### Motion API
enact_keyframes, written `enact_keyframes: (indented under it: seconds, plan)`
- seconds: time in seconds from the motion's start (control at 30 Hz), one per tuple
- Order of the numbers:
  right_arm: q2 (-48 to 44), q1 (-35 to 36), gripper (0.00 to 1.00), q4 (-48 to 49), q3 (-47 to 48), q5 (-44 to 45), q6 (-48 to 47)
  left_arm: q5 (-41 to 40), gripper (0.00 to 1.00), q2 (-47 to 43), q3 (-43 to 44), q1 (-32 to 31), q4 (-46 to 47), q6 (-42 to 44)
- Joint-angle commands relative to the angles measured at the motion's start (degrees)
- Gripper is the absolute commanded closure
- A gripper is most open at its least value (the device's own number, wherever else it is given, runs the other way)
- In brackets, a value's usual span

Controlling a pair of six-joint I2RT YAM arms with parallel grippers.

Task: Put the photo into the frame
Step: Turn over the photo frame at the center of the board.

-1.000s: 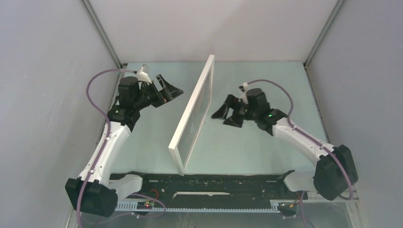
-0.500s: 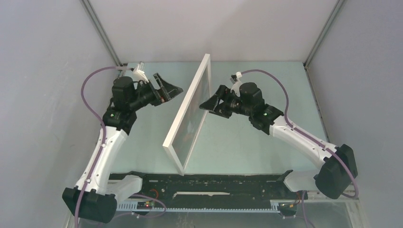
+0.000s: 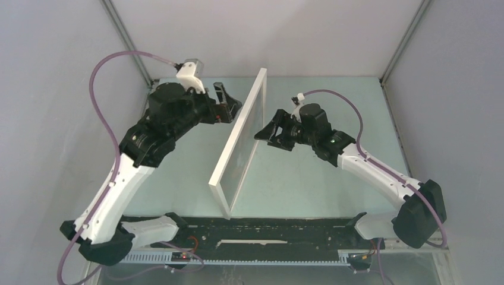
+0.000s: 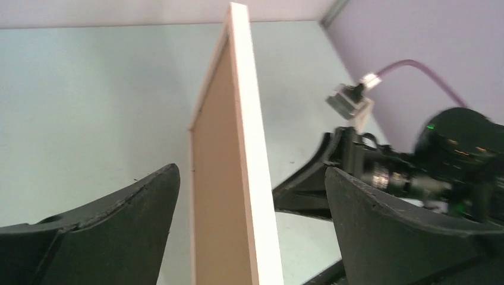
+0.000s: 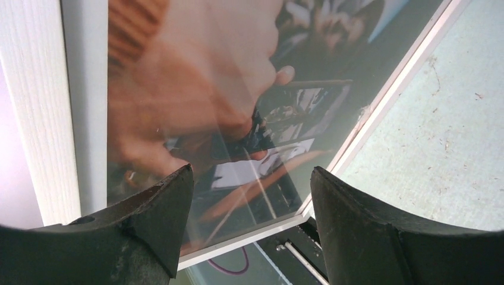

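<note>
The frame (image 3: 239,133) stands on one long edge in the middle of the table, leaning, photo face to the right. My left gripper (image 3: 233,108) is open at its upper far end. In the left wrist view the frame's white edge (image 4: 252,148) and brown back board (image 4: 217,196) rise between that gripper's (image 4: 251,171) spread fingers, touching neither. My right gripper (image 3: 264,132) is open close against the other face. There the glossy photo (image 5: 238,89), dark with reddish-orange tones, shows inside the white frame border (image 5: 35,107), just beyond the right gripper (image 5: 251,171).
A black rail (image 3: 267,228) runs along the near table edge below the frame's lower corner. Grey enclosure walls (image 3: 53,89) close in the left, right and back. Purple cables (image 3: 101,89) loop off both wrists. The right arm (image 4: 451,154) is visible behind the frame.
My left arm rose and swung right, bringing its open gripper over the frame's upper edge. My right gripper moved in to the frame's face and narrowed a little. The frame rocked slightly.
</note>
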Motion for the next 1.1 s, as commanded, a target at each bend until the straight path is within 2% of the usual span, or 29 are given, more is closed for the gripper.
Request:
enact_keyframes:
  seconds: [0.0,0.3,0.37,0.4,0.5,0.53,0.57,0.67,0.77,0.93,1.07]
  plan:
    - [-0.4,-0.6,0.2,-0.5,0.5,0.5,-0.7,-19.8,0.0,6.8,7.6,-5.7,-12.0,5.5]
    - [-4.8,-4.2,0.2,-0.5,-5.2,-0.8,-0.1,-20.8,0.01,16.3,13.8,-9.9,-16.2,4.8]
    - [-6.5,-5.3,0.21,-1.2,-6.2,-0.9,-0.4,-20.7,0.05,17.7,14.0,-10.0,-17.0,4.4]
    - [-7.5,-6.0,0.2,-1.7,-6.5,-0.9,-0.7,-21.4,0.09,18.5,14.6,-10.0,-18.0,4.4]
    - [-10.1,-7.7,0.2,-3.3,-7.5,-0.7,-1.4,-24.5,0.4,20.2,17.0,-10.0,-21.7,4.8]
    - [-10.9,-8.2,0.2,-3.6,-7.8,-0.6,-1.6,-24.8,0.45,20.3,17.2,-10.0,-22.2,5.3]
    - [-11.8,-8.7,0.2,-3.8,-8.1,-0.6,-1.8,-24.9,0.46,20.3,17.4,-10.1,-22.6,5.5]
    - [-13.7,-10.1,0.2,-4.5,-8.9,-0.5,-2.2,-24.9,0.4,21.2,18.5,-10.0,-25.0,6.4]
    - [-14.5,-11.2,0.2,-5.0,-9.4,-1.0,-2.4,-24.2,0.43,21.4,17.9,-9.3,-26.1,7.3]
    - [-15.7,-12.3,0.21,-5.5,-10.5,-1.6,-2.7,-14.4,0.67,18.4,12.8,-3.4,-23.8,8.6]
    - [-16.9,-13.4,0.2,-6.3,-11.3,-1.7,-3.0,-2.0,0.86,13.1,4.0,6.9,-16.7,8.9]
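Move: The frame stands on its long edge, almost upright, photo side to the right. The middle of its top bar lies about 3 cm ahead of the open left hand, 4 cm to its right and 10 cm below; the bottom bar, on the board, is also some 3 cm ahead and 4 cm to the right but about 40 cm below. From the right hand, the top bar's middle is roughly 3 cm ahead, 8 cm left and 6 cm higher. Down about 10 cm and some 4 cm forward, edging slightly right at first, the left hand sinks over the frame's top bar, rolling its left side up by nearly 30 degrees and tipping its fingers farther down. It closes to pinch the bar from both sides, then draws back left about 4 cm with it. The right hand, fingers still open, withdraws about 9 cm to the right from the photo face. ##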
